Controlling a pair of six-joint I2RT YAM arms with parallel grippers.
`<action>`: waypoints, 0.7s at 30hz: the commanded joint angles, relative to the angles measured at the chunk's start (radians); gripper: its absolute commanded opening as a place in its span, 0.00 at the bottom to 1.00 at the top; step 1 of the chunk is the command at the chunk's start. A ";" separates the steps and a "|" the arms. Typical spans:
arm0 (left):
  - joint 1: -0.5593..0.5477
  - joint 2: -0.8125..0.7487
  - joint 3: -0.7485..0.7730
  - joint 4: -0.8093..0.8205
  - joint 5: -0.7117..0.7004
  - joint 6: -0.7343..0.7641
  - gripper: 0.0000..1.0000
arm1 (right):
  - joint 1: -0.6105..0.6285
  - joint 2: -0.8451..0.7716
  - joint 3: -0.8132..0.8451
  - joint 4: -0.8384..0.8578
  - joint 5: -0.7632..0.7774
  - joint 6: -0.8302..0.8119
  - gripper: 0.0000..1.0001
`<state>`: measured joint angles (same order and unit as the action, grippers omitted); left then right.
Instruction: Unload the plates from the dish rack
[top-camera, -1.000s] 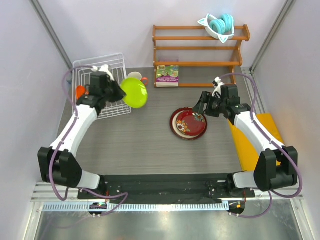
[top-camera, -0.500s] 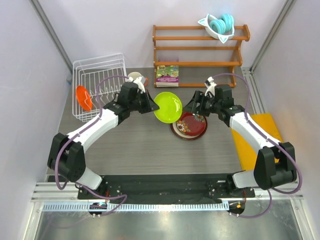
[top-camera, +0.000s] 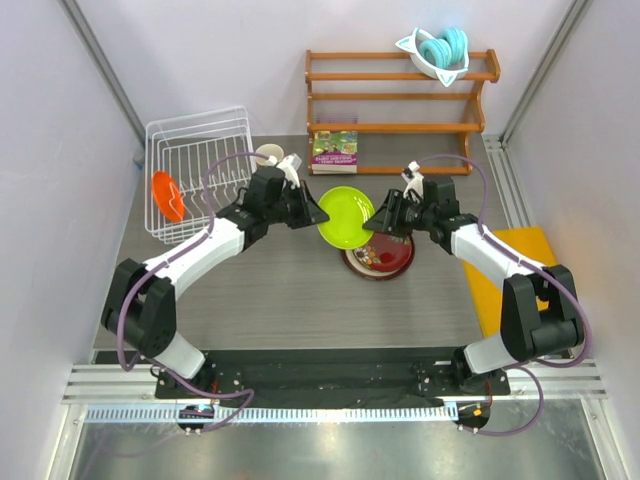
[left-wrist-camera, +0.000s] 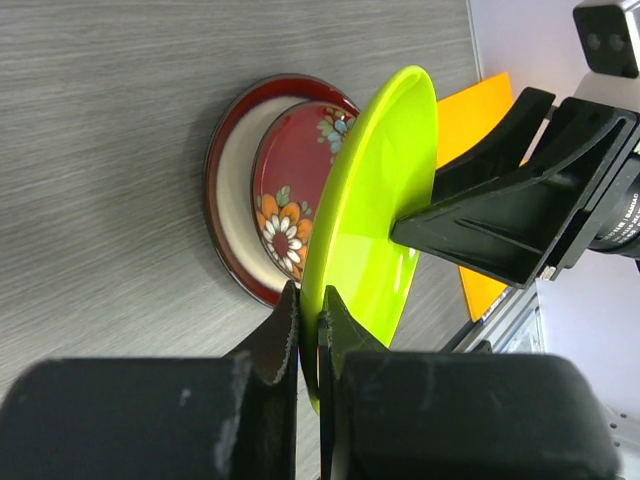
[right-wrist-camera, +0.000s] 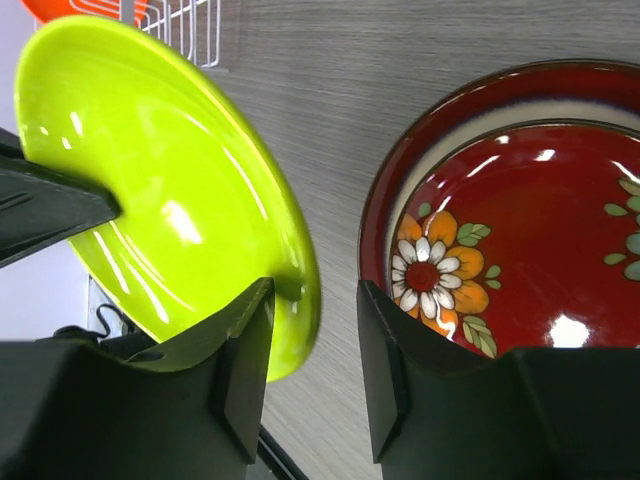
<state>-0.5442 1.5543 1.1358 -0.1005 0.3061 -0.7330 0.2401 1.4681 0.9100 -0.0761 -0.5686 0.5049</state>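
My left gripper is shut on the rim of the lime green plate and holds it tilted on edge above the table; its pinch shows in the left wrist view. My right gripper is open, its jaws straddling the opposite rim of the green plate. The dark red plate with a flower pattern lies flat on the table just beside and below them, as the right wrist view also shows. The orange plate stands at the left end of the white wire dish rack.
A wooden three-tier shelf stands at the back with a white bowl with teal rings on top. A book lies in front of it. A mug sits by the rack. A yellow-orange mat lies at the right.
My left arm carried the green plate from the rack rightward to beside the red plate. My right gripper moved left and now straddles the plate's far rim.
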 joint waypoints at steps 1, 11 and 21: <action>-0.016 0.004 0.007 0.082 0.070 -0.020 0.00 | 0.005 0.005 -0.010 0.117 -0.065 0.021 0.43; -0.025 0.021 0.004 0.081 0.062 -0.014 0.00 | 0.005 -0.015 -0.036 0.156 -0.102 0.032 0.10; -0.025 0.006 0.061 -0.116 -0.169 0.105 0.53 | -0.030 -0.101 -0.034 -0.013 0.105 -0.009 0.01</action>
<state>-0.5575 1.5906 1.1370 -0.1352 0.2584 -0.6960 0.2379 1.4311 0.8749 -0.0132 -0.5964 0.5262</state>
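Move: The left hand still pinches the green plate by its left edge, the plate's middle about 6 cm to its right and 2 cm lower. From the right hand, whose open fingers straddle the opposite rim, that middle is about 5 cm left, 1 cm ahead and 2 cm higher. The stacked red plates' middle lies roughly 5 cm back, 4 cm left and 11 cm below the right hand. Right fingers pinch the green plate's right rim, rising about 1 cm; left fingers then open, sinking some 2.5 cm. ##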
